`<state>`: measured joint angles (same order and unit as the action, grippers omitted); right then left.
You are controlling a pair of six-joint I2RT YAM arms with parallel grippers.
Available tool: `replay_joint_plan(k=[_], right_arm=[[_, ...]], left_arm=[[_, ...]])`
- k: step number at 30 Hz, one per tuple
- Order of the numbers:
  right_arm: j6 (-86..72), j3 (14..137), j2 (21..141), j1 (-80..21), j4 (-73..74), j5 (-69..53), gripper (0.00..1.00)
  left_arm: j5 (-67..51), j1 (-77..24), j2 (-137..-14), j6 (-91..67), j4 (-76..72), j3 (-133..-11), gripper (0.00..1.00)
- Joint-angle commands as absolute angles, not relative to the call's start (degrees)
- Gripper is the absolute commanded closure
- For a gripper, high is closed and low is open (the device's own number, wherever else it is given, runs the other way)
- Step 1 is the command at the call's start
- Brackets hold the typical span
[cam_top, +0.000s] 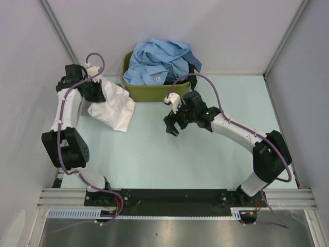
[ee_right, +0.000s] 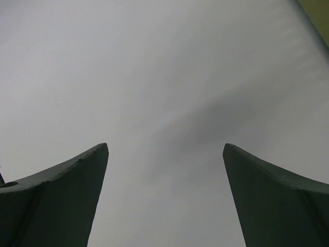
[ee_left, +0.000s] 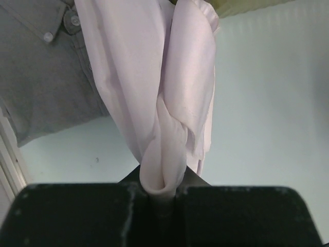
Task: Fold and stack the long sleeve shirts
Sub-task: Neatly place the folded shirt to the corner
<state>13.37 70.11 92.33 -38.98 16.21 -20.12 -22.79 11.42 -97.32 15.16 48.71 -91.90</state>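
Observation:
A crumpled white long sleeve shirt (cam_top: 114,106) hangs from my left gripper above the table's left side. My left gripper (cam_top: 95,88) is shut on a fold of it. In the left wrist view the white cloth (ee_left: 169,92) runs down into the closed left gripper (ee_left: 163,186). Grey buttoned cloth (ee_left: 41,82) shows behind it at the upper left. Several light blue shirts (cam_top: 160,63) are heaped in the tub. My right gripper (cam_top: 172,126) hovers open over bare table near the middle; the right wrist view shows this gripper (ee_right: 164,149) with nothing between its fingers.
The olive-green tub (cam_top: 154,91) stands at the back centre, just beyond the right gripper, and its corner (ee_right: 320,15) shows in the right wrist view. White walls close in the table on the left, back and right.

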Motion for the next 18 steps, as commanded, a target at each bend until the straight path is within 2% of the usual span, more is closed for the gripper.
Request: replay_joint_plan(k=[1, 18], right_arm=[[14.15, 69.79, 89.91, -38.76, 15.64, -19.60, 0.00], [15.38, 69.70, 89.47, -38.23, 16.87, -18.72, 0.00]], left_arm=[[-25.14, 12.22, -98.69, 17.93, 45.09, -97.81, 1.00], [-28.82, 20.83, -111.08, 5.64, 27.79, -102.57, 1.00]])
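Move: The folded grey shirt, with the white shirt due on top of it, has its middle about 17 cm ahead of the left gripper, some 3 cm to the left and 18 cm below. The green bin stands about 28 cm ahead and 27 cm right of this gripper; the table's far left corner is roughly 37 cm ahead and 15 cm left. From the idle right gripper the grey shirt lies about 28 cm ahead and 41 cm left, 15 cm down. Keep the left gripper shut on the bunched edge of the white shirt and carry it forward about 7 cm out over the grey shirt, nearly level at first. Halfway through, swing increasingly left as well, about 7 cm in all, towards the table's left edge, sinking slightly at the end while the wrist turns some 10 degrees counter-clockwise and tips up a little. ##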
